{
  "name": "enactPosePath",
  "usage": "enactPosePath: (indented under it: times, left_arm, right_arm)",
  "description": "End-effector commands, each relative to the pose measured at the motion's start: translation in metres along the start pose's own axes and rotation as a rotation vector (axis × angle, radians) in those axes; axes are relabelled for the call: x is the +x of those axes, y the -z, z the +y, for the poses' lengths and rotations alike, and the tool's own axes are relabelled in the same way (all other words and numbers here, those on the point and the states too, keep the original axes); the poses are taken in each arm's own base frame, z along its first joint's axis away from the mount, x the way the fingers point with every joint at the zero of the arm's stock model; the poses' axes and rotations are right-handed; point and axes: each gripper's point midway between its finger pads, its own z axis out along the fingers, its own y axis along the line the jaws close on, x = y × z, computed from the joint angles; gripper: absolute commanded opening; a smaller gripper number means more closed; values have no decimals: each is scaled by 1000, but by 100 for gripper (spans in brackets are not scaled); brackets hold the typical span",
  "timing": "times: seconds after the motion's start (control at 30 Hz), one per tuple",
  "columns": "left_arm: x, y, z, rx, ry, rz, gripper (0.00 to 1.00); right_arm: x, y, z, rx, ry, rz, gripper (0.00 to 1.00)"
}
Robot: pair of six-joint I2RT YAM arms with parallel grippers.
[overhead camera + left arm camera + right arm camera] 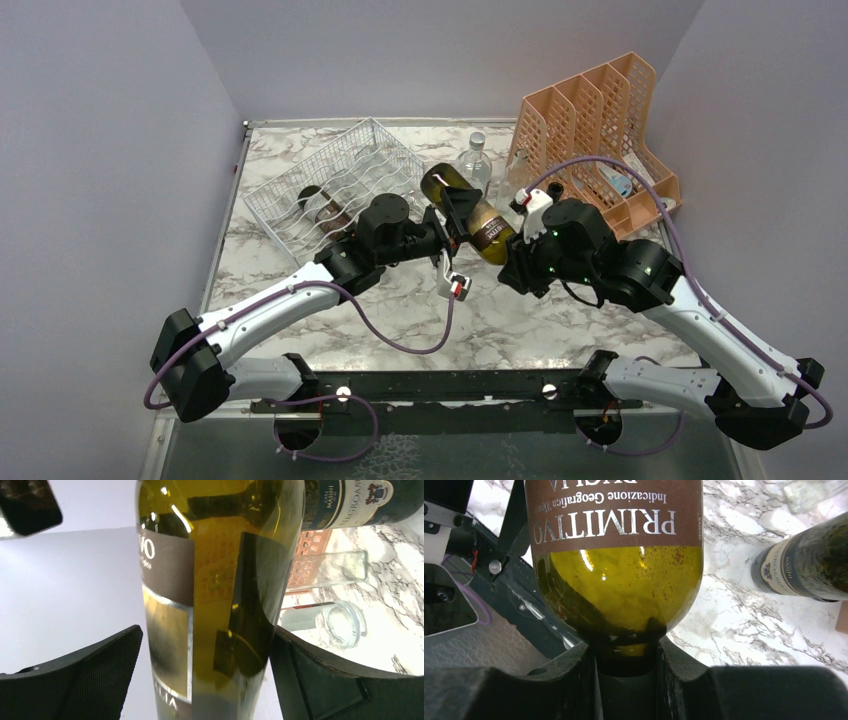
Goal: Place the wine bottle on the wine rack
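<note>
The wine bottle (468, 208), olive-green glass with a brown label, hangs tilted above the table's middle, its base toward the back left. My right gripper (626, 666) is shut on its neck, just under the shoulder (619, 595). My left gripper (206, 636) is open around the bottle's body (215, 580); a gap shows beside the left finger (90, 675), and the right finger (320, 680) stands close against the glass. The white wire wine rack (335, 178) stands at the back left, left of the bottle, with a dark bottle (325, 207) lying in it.
A peach perforated file holder (592, 122) stands at the back right. A clear glass bottle (475, 160) stands behind the held bottle. Another dark labelled bottle (806, 565) stands on the marble (744, 610) near my right gripper.
</note>
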Motion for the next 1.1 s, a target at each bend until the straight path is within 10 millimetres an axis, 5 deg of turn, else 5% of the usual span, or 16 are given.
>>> enactPosePath:
  times: [0.0, 0.37, 0.5, 0.77, 0.9, 1.07]
  left_arm:
    - [-11, 16, 53, -149, -33, -29, 99]
    - [-6, 28, 32, -84, 245, 5, 99]
    - [18, 51, 51, -260, 403, 118, 99]
    - [84, 114, 82, -753, 1097, 378, 99]
    - [94, 121, 78, -851, 1254, 415, 99]
    - [96, 138, 76, -957, 1387, 438, 99]
  right_arm:
    - [-40, 16, -16, 95, -56, -197, 1]
    - [-64, 13, -14, 84, -97, -333, 1]
    - [-65, 0, -13, 82, -92, -331, 1]
    - [-61, -30, -7, 49, -84, -310, 1]
    - [-51, -47, 4, -5, -53, -248, 1]
    - [-34, -64, 43, -221, -52, -148, 1]
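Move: The right hand already grips the wine bottle's neck; the rack's middle lies some 31 cm ahead of it, 41 cm to its left and 20 cm below. A dark bottle lies in the rack, 25 cm ahead and 38 cm left of the right hand, and the silver-capped bottle stands 35 cm ahead and 7 cm left. For the left hand, already wide open round the wine bottle's body, the bottle's middle is about 3 cm back, 3 cm to its right and 2 cm below. The left hand, fingers staying wide open, first rises about 2 cm, then sweeps some 12 cm left with further rise and about 6 cm forward, clear of the wine bottle, while its wrist rolls and swings through roughly 85 degrees until the fingers, which pointed right, point forward and somewhat right. The right hand keeps its pinch on the neck, easing forward and slightly up and to the right at first with a slight clockwise turn, then going forward, left and down by about 5 cm to bring the bottle nearer the rack, the turn partly coming back. ##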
